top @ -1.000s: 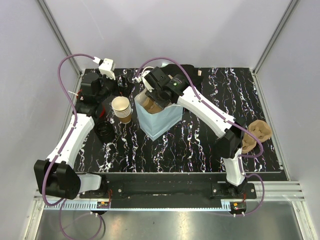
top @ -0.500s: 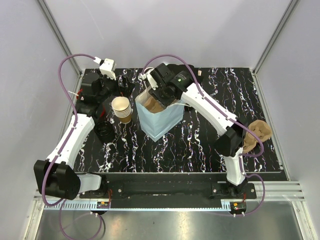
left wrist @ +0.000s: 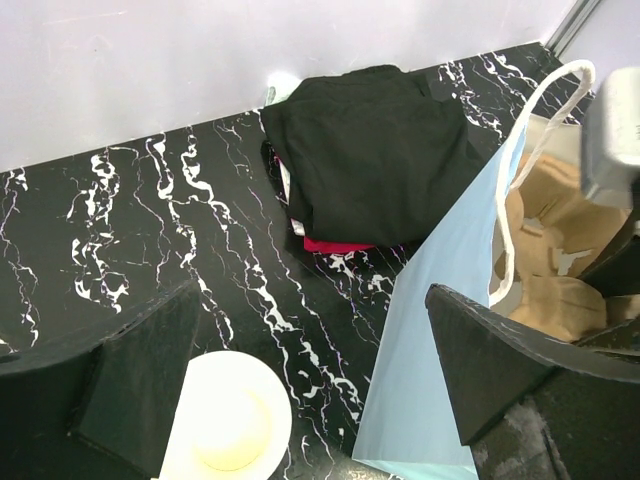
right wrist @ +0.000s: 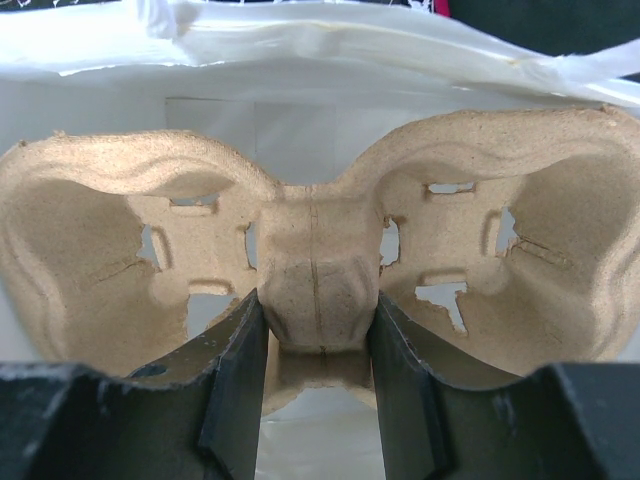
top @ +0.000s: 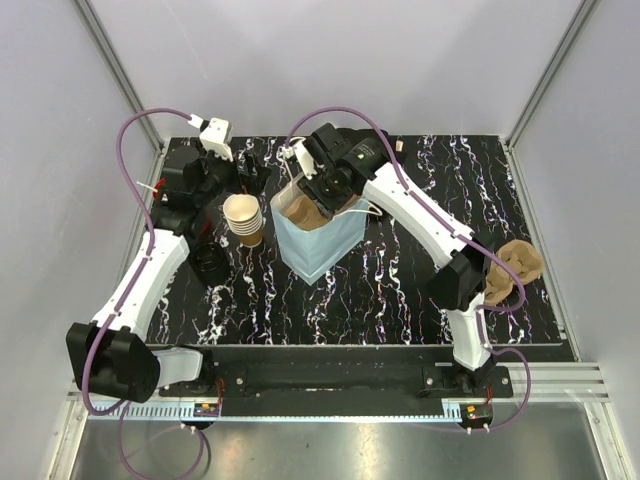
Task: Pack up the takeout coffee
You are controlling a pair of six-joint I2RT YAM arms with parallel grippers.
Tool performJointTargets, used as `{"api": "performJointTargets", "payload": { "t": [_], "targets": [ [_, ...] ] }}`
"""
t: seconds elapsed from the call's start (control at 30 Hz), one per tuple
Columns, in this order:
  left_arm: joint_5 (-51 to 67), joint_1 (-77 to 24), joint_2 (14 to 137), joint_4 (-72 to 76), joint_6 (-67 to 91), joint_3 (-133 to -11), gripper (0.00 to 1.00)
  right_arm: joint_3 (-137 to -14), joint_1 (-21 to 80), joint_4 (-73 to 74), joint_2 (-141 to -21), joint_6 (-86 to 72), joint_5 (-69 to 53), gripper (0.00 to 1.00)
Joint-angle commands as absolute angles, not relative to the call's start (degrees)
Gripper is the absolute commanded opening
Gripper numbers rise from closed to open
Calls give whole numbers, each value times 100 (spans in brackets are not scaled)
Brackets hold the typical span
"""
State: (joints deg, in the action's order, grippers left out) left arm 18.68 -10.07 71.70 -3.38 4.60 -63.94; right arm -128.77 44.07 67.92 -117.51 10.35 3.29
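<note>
A lidded takeout coffee is out of view. My right gripper point(right wrist: 315, 310) is shut on the middle post of a brown pulp cup carrier point(right wrist: 320, 250), inside the mouth of a light blue paper bag point(top: 322, 248). From above, the carrier point(top: 303, 212) shows in the bag's opening under the right gripper point(top: 325, 188). My left gripper point(left wrist: 310, 330) hangs open with nothing between its fingers. It is above the table just behind a stack of tan paper cups, left of the bag point(left wrist: 430, 330).
The stack of tan cups point(top: 243, 218) stands left of the bag. A round black lid-like thing point(top: 210, 265) lies near the left arm. Another pulp carrier point(top: 515, 268) sits at the right edge. A black object over something red point(left wrist: 375, 155) lies by the back wall.
My right gripper has shifted a little toward the back over the bag's mouth with the carrier still in it. The left arm has barely moved.
</note>
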Motion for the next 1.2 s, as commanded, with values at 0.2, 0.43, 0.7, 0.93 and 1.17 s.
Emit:
{"api": "performJointTargets", "payload": {
  "t": [0.2,0.43,0.7,0.93,1.17],
  "targets": [
    [1916,-1037,6917,-97,448,-6311,99,-12920,4351,6908,-11857,1125,105,43],
    [1925,-1055,6899,-88,439,-6258,99,-12920,4351,6926,-11874,1151,114,48],
    [1916,-1072,6891,-53,422,-6223,99,-12911,4351,6926,-11856,1160,105,54],
    [1898,-1072,6856,-62,404,-6214,99,-12946,4351,6935,-11813,1195,132,62],
    [1907,-1072,6847,-62,431,-6196,99,-12920,4351,6935,-11769,1204,141,71]
  ]
}}
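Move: The right hand is holding the cup holder by its middle bridge inside the mouth of the takeout bag. The bag's middle is about 3 cm ahead of the hand and 10 cm below it. The cup stack stands roughly 18 cm to the left, 4 cm ahead and 15 cm lower, and the black cloth lies some 23 cm ahead, 9 cm to the right and 20 cm down. From the left hand, the bag's middle is about 15 cm right, level fore and aft, and 18 cm below. With the cup holder still pinched by its bridge, the right hand sinks about 1 cm deeper into the takeout bag, its fingers slanting down and forward, and then stays put over the bag's floor. Without drawing back or turning the wrist noticeably, it opens its fingers from about half to roughly two thirds of their range, so both pads come off the bridge and let go of the holder. ##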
